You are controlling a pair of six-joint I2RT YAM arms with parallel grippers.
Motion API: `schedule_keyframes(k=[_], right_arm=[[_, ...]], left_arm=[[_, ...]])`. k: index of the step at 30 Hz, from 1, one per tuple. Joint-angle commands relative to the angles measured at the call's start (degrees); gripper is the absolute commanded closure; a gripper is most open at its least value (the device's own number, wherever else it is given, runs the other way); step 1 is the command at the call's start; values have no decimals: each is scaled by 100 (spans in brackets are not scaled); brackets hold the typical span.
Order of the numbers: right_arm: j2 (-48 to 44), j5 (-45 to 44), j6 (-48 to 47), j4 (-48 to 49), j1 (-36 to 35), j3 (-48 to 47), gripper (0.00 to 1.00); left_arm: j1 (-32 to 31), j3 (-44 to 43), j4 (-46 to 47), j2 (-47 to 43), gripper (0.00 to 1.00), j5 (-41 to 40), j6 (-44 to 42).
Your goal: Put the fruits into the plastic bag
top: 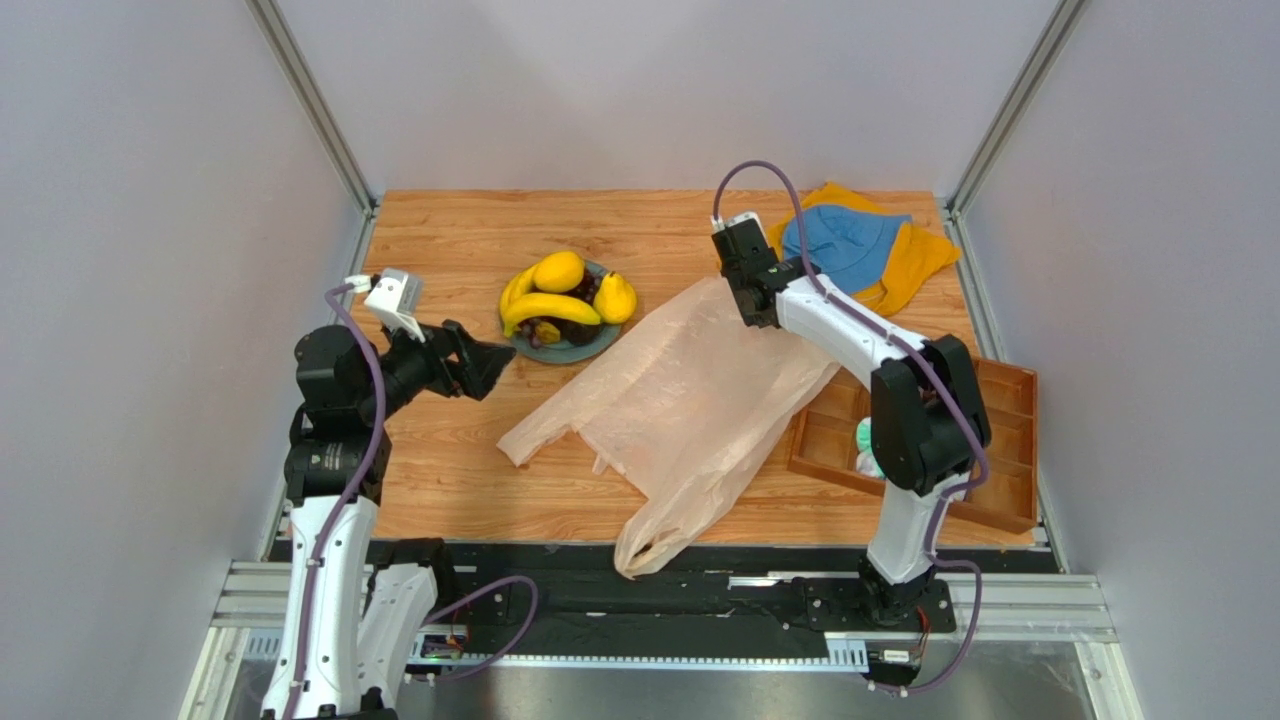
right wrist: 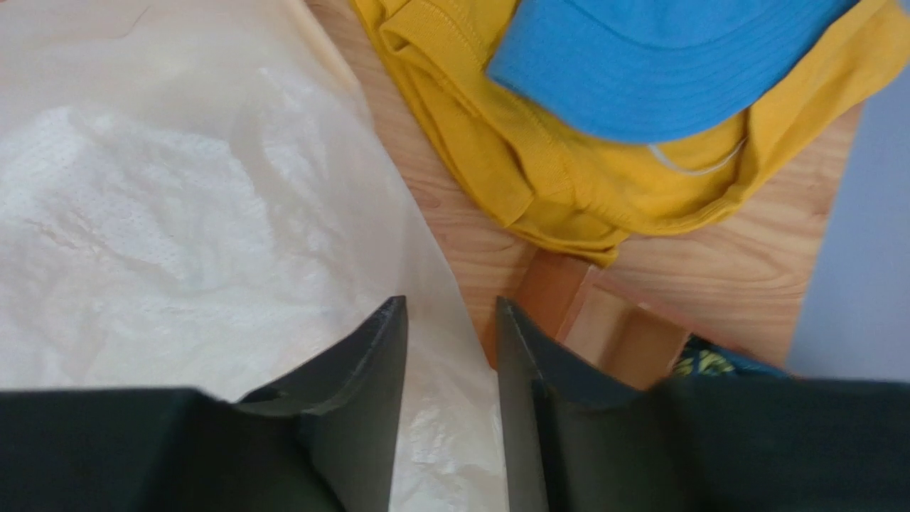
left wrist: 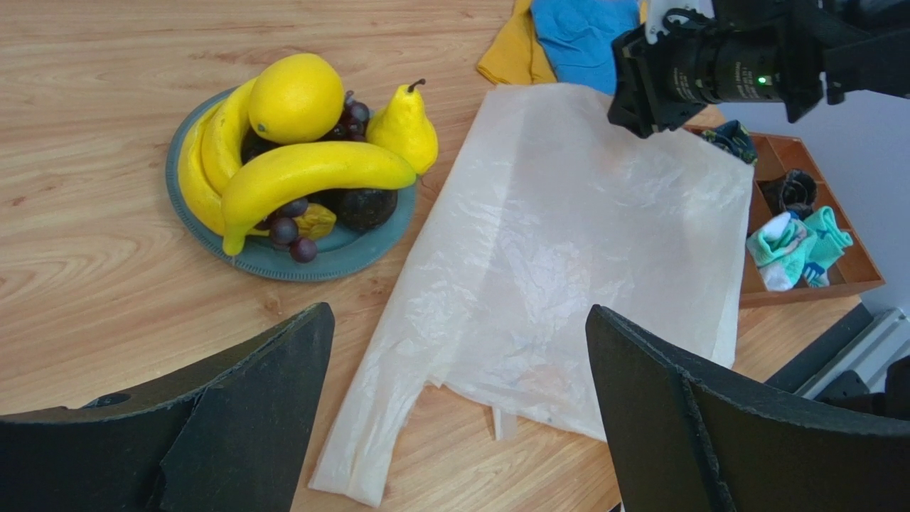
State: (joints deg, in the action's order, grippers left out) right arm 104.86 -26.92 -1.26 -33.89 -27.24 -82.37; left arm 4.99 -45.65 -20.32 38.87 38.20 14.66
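Note:
The fruits (top: 564, 300) lie heaped on a grey-blue plate (top: 559, 356): bananas (left wrist: 304, 171), a round yellow fruit (left wrist: 296, 96), a yellow pear (left wrist: 404, 128), purple grapes (left wrist: 288, 229) and a dark round fruit (left wrist: 369, 206). The plastic bag (top: 676, 405) lies flat and crinkled across the middle of the table, its handle loops (left wrist: 363, 427) toward the near left. My left gripper (left wrist: 457, 312) hovers wide open left of the bag, empty. My right gripper (right wrist: 451, 304) stands over the bag's far right corner (right wrist: 427, 267), jaws a narrow gap apart, nothing pinched between them.
An orange cloth (top: 920, 263) with a blue cloth (top: 842, 248) on it sits at the back right. A wooden compartment tray (top: 999, 450) holding socks (left wrist: 796, 240) stands at the right edge beside the bag.

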Motion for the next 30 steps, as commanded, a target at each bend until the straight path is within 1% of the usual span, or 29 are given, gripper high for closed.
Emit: schedule_keyframes(k=[1,3,4,5,7,8,9,10,11,13,14,16,17,18,19,22,25,30], right_arm=[[307,-736,-165,-161,-35,-710,44],[158,-561,45,-276,-35,-886,36],[-69,-482,90,-407,-44,-912,32],[-210,-290,273,-486,-44,-930,29],[-535,-104,564,-688,-105,-878,26],[-867,88,643,-741,-149,-721,26],[-1062,186,792,-838,-193,-606,25],[-1229,283,881,-882,-281,-501,24],[-1588,510,995,-952,-316,-352,24],[-1897,818,1380,-1146,-369,105,23],[-2082,1202,1504,-1216,-361,255,23],[-2583,1626,1925,-1383,-369,747,21],[-2750,2046,2067,-1410,-378,905,20],[-3108,2233,2233,-1436,-387,1116,18],[-3268,2609,2348,-1445,-404,1448,17],[-3788,3304,2814,-1445,-413,2108,17],[-4086,3631,3148,-1384,-439,2609,17],[-4132,3702,3369,-1112,-440,3103,17]], left_arm=[[-156,12,134,24,4,-293,-42],[-428,-31,-50,24,5,-653,-33],[-481,-49,-130,24,6,-864,2],[-882,-67,-191,24,6,-1336,54],[-1236,55,-219,15,7,-1822,352],[-1612,143,-175,41,7,-2225,450],[-1816,335,-44,50,7,-2446,633],[-2018,459,36,76,7,-2927,713],[-2368,565,123,164,7,-3123,784],[-2617,802,308,278,7,-3492,942],[-2766,855,352,383,7,-3573,969],[-2793,1005,519,437,7,-3652,1004],[-2793,1049,572,454,7,-3696,996],[-2802,1128,668,463,6,-3723,961],[-2793,1172,704,507,5,-3801,943],[-2793,1269,792,665,4,-3811,855],[-2793,1313,792,806,3,-4047,811],[-2785,1357,819,859,2,-3987,820]])
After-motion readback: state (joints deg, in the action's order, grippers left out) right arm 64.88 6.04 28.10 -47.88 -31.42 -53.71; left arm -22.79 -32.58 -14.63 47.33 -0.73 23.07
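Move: The bag's left handle lies almost straight below my left hand, about 3 cm back and 22 cm down; the fruit plate is 17 cm ahead of that hand and 7 cm to its right, 21 cm lower. From my right hand the bag's near handle is some 36 cm back, 11 cm left and 6 cm below. The wooden tray sits 19 cm back and 19 cm right of this hand, the yellow cloth 9 cm ahead and 11 cm right, both about 5 cm lower. I open my right fingers wide, clear of the bag's far edge, and draw that hand back about 22 cm over the bag towards its near handle, arching some 10 cm up and sinking again as the wrist rolls its left side up 40 degrees. My left hand, still wide open, sinks about 13 cm towards the left handle, edging right and tipping its fingers down. ##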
